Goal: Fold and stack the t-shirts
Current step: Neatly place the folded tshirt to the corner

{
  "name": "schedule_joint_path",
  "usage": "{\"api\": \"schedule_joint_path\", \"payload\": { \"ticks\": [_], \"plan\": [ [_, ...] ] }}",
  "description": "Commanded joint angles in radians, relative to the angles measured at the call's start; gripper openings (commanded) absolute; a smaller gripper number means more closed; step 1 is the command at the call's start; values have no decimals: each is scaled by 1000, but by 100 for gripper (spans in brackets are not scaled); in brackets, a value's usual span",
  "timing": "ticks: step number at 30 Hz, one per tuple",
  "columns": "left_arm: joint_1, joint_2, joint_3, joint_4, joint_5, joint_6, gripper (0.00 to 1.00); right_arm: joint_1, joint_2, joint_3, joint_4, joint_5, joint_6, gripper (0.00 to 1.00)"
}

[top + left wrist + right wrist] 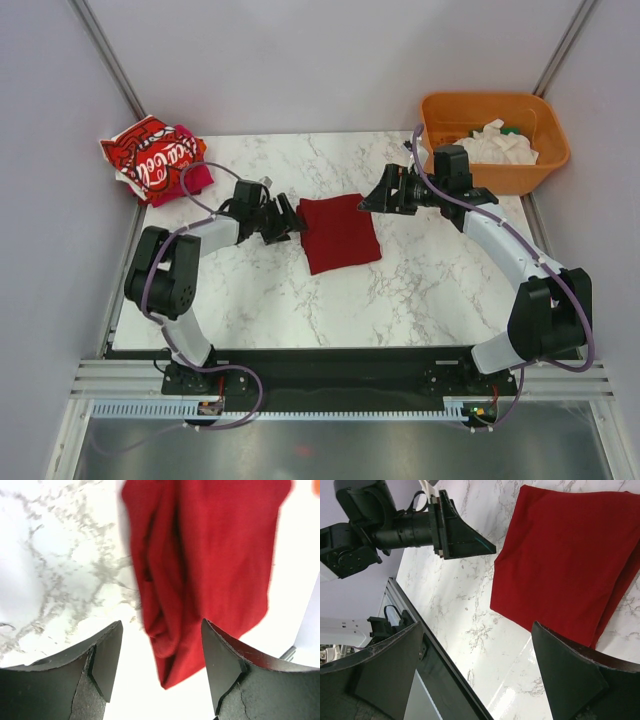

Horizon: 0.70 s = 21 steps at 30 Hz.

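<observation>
A plain dark red t-shirt (pixel 338 232) lies folded into a small rectangle in the middle of the marble table (pixel 420 290). My left gripper (pixel 293 222) is open at the shirt's left edge. In the left wrist view a folded corner of the dark red shirt (pixel 200 555) lies below the gap between the fingers (pixel 107 655), gripped by neither. My right gripper (pixel 370 199) hovers open at the shirt's far right corner, with nothing between its fingers (pixel 570 675). At the far left corner a bright red t-shirt with white lettering (pixel 152 156) tops a pile with a magenta one (pixel 196 177).
An orange plastic tub (pixel 540 160) holding white cloth (pixel 497 145) stands at the back right, just behind the right arm. Grey walls close in on both sides. A black rail (pixel 330 365) runs along the near table edge.
</observation>
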Motion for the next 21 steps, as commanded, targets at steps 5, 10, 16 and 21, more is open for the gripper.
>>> {"api": "schedule_joint_path", "payload": {
  "ticks": [5,10,16,21],
  "plan": [
    [-71,-59,68,-9,56,48,75,5,-21,-7,16,-10,-7,98],
    [-119,30,59,-35,-13,8,78,4,-27,-9,13,-4,-10,98],
    [-132,104,39,-52,-114,-33,74,4,-35,-17,5,1,-19,98],
    [-132,18,12,-65,-152,-3,74,7,-32,-17,2,2,-22,98]
  ]
}}
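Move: Just off the left edge of the folded red t-shirt, the left hand has the shirt's middle about 9 cm to its right, level fore and aft, and some 4 cm below. The printed cloth pile lies roughly 16 cm ahead and 28 cm to the left of the left hand; the orange bin stands about 19 cm ahead and 43 cm to its right. From the idle right hand, the shirt's middle is some 2 cm ahead, 7 cm left and 20 cm below. Hopping over the shirt's left edge, the left hand rises about 3 cm while swinging right, then comes down to slightly below its starting height, some 5 cm farther right and a little back. Its slanting fingers stay open, turn slightly clockwise, and come down onto the left part of the folded shirt, where the hand stops. ##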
